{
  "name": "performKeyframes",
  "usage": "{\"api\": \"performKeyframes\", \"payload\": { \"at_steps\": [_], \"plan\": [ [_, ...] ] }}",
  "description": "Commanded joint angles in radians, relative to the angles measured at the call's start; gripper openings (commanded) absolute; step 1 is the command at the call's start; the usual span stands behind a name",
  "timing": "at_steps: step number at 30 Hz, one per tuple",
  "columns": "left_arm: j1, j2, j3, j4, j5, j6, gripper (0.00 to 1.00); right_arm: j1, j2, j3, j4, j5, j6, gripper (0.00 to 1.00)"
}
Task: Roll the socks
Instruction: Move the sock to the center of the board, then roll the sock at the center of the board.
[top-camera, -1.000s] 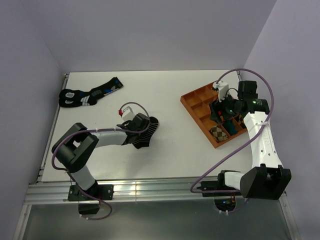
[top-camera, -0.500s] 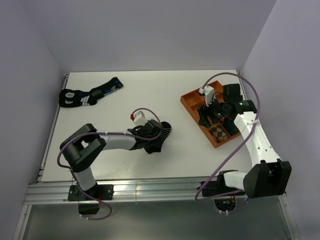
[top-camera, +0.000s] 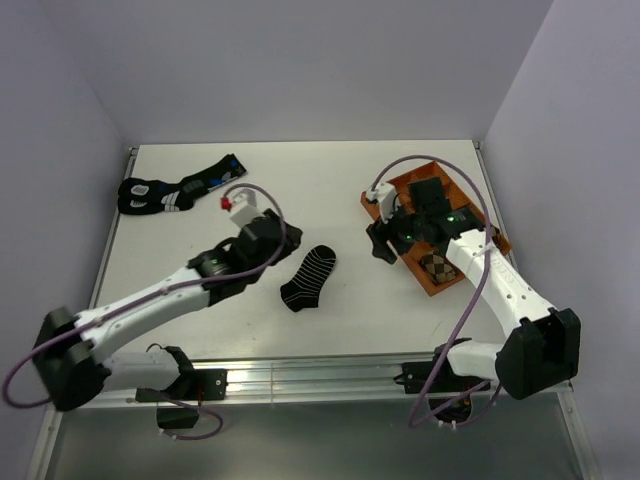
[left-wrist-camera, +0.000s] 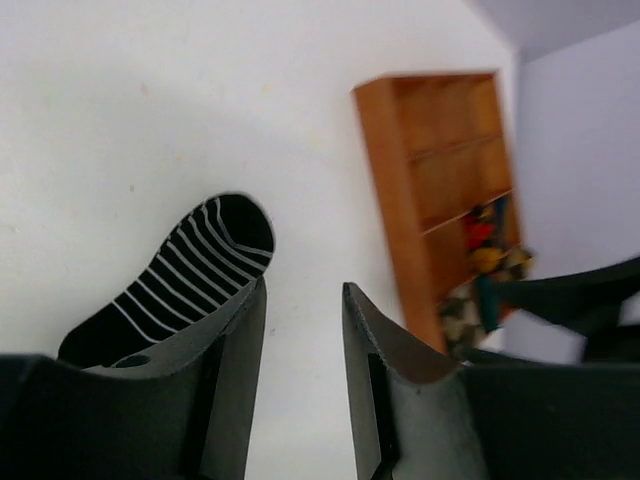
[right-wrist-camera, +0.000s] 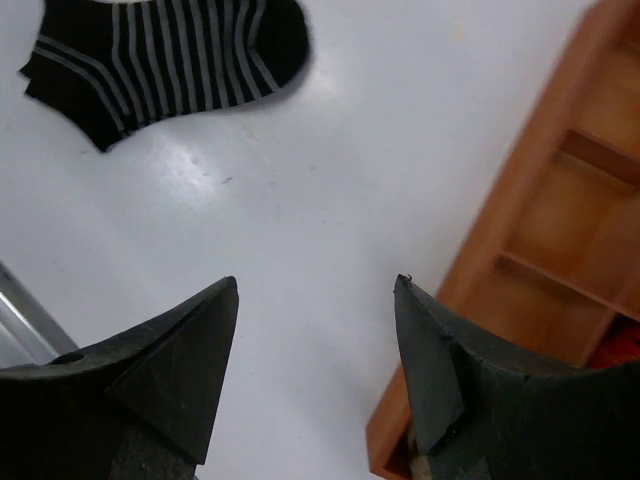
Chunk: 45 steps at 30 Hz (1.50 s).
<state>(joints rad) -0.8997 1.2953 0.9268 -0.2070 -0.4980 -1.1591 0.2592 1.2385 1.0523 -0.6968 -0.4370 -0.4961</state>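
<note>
A short black sock with thin white stripes (top-camera: 308, 278) lies flat on the white table, near the middle; it also shows as the sock (left-wrist-camera: 190, 275) and the sock (right-wrist-camera: 170, 60). My left gripper (top-camera: 272, 243) hovers just left of it, open, with only bare table between its fingers (left-wrist-camera: 303, 285). My right gripper (top-camera: 380, 238) is open above the table, at the left edge of the orange tray (top-camera: 432, 290); bare table lies under the gripper (right-wrist-camera: 316, 280). Another item shows only as blurred red and orange cloth (left-wrist-camera: 483, 232) in a tray compartment.
A pair of black socks with blue and white marks (top-camera: 180, 190) lies at the back left. A brown-checked rolled bundle (top-camera: 437, 265) sits in the tray's near compartment. The tray (right-wrist-camera: 500, 250) is close to my right finger. A metal rail (top-camera: 300, 378) runs along the front edge.
My left gripper let go of the striped sock and drew back up; the sock now lies flat. My right gripper moved left from over the tray to its left edge.
</note>
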Motion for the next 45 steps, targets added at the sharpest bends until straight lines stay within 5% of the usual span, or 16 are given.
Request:
{"api": "performKeyframes", "payload": {
  "at_steps": [1, 7, 20, 45],
  "plan": [
    [0.047, -0.237, -0.057, -0.089, -0.059, 0.013, 0.42, 0.116, -0.025, -0.057, 0.072, 0.043, 0.037, 0.70],
    [0.091, -0.471, -0.057, -0.189, -0.100, 0.050, 0.44, 0.402, 0.002, -0.117, 0.210, 0.178, 0.111, 0.67],
    [0.093, -0.527, -0.014, -0.213, -0.040, 0.142, 0.44, 0.762, 0.298, -0.049, 0.419, 0.332, 0.154, 0.58],
    [0.124, -0.534, 0.084, -0.218, 0.026, 0.311, 0.47, 0.847, 0.631, 0.155, 0.364, 0.435, 0.214, 0.47]
  ]
}}
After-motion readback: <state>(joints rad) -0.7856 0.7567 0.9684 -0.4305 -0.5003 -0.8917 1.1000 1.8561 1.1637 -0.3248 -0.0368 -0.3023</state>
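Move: The striped sock lies flat about 19 cm to the right hand's left, 2 cm nearer the base and 15 cm lower. The divided box is centred roughly 12 cm ahead of that hand, 12 cm to its right and 14 cm down; the checked roll in it sits about 12 cm right, 2 cm ahead and 14 cm down. From the left hand, the sock is some 17 cm below, 4 cm right and 2 cm back. The striped sock's cuff end is approached by the right hand, which sweeps about 24 cm left, sinks some 14 cm and draws back 9 cm, turning about 25 degrees counter-clockwise and pointing more steeply down. Its fingers narrow to half open, ending low astride the cuff end; contact can't be made out. The left hand, empty, clears off up and left. ##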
